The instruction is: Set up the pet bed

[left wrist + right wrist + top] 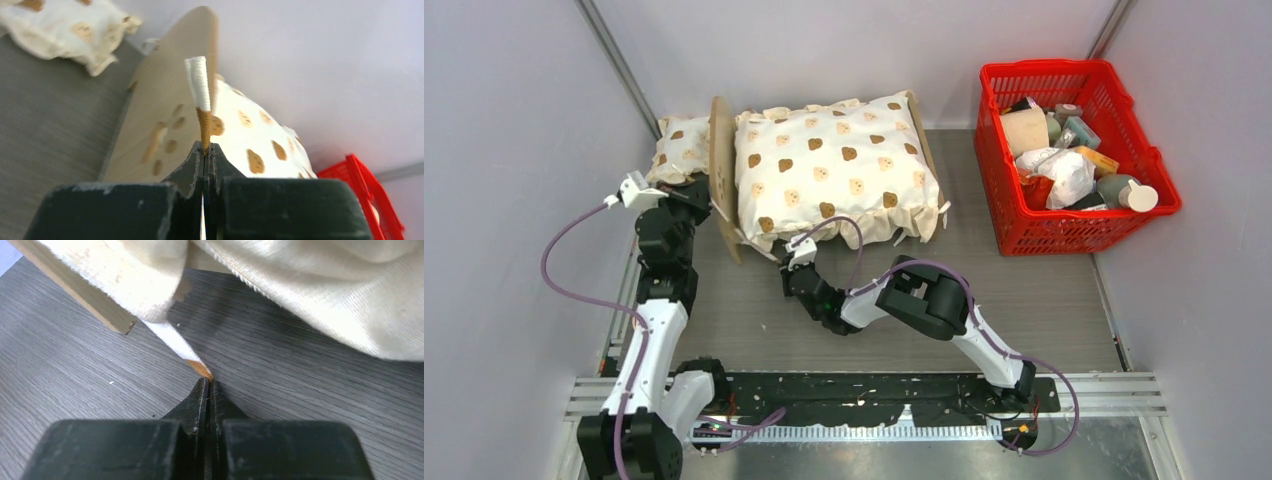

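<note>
The pet bed's light-wood headboard [721, 170] stands upright on the left, its paw cutout showing in the left wrist view [165, 120]. The cream bear-print cushion [834, 165] lies on the frame and hides the base. My left gripper [696, 192] sits by the headboard's near end, shut on a white-and-tan tie ribbon [200, 85] that sticks up from its tips [206, 147]. My right gripper [786, 255] is at the cushion's near left corner, low over the table. It is shut [209, 381] on the tan end of another tie ribbon [175, 342] coming off the cushion [325, 295], next to a wooden frame rail [80, 287].
A small bear-print pillow [679, 148] lies behind the headboard against the left wall. A red basket [992, 170] full of assorted items stands at the right rear. Grey walls close in on the left, back and right.
</note>
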Robot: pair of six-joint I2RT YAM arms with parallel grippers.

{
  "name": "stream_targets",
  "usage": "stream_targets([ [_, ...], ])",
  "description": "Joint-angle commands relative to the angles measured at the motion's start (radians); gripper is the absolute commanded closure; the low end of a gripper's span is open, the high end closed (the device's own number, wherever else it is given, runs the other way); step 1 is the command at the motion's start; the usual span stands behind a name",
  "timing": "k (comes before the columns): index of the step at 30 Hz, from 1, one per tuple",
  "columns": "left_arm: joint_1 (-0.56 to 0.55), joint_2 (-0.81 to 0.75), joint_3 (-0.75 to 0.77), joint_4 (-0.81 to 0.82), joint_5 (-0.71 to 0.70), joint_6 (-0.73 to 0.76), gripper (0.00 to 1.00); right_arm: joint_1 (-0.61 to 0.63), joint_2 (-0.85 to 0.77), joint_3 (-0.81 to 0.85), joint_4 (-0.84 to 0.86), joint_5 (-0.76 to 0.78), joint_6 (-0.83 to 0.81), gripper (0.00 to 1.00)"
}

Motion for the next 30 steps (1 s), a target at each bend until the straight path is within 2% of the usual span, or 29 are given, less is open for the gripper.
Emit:
stream_targets([
  [1,-0.063,-0.114,0.009,0.240,0.126,0.248,1.00,0.015,0.060,-0.004,-0.187,-0.072,-0.050,0.95],
  [8,-0.082,-0.066,0.057,0.230,0.201,0.403,1.00,0.027,0.105,0.072,-0.219,-0.158,-0.067,0.95],
  [12,-0.082,-0.001,0.119,0.251,0.132,0.461,1.00,0.063,0.162,0.136,-0.262,-0.154,-0.105,0.95],
  [18,-0.083,0.051,0.229,0.172,-0.022,0.538,1.00,0.104,0.233,0.236,-0.360,-0.146,-0.115,0.95],
  [24,-0.084,0.059,0.213,0.133,-0.082,0.513,1.00,0.107,0.215,0.199,-0.399,-0.085,-0.074,0.95],
  [28,-0.084,0.026,0.184,0.048,-0.116,0.516,1.00,0.108,0.225,0.226,-0.388,-0.082,-0.089,0.95],
  [29,-0.084,0.018,0.185,0.007,-0.111,0.523,1.00,0.105,0.217,0.237,-0.387,-0.086,-0.103,0.93],
  [30,-0.085,0.010,0.189,-0.065,-0.102,0.526,0.95,0.104,0.184,0.241,-0.405,-0.089,-0.131,0.88],
])
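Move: The right hand, pinching a strap tip, has the bed's near-left leg about 8 cm to its left, 1 cm ahead and 2 cm higher; the big cushion's middle lies some 17 cm ahead, 10 cm right and 8 cm up. For the left hand, holding the other strap high, that leg is about 5 cm back, 4 cm right and 25 cm below; the small pillow is 17 cm ahead, 7 cm left and 24 cm below. Right hand draws its pinched strap 8 cm left, then also back; left swings right and up, returns, rolling 30°. ##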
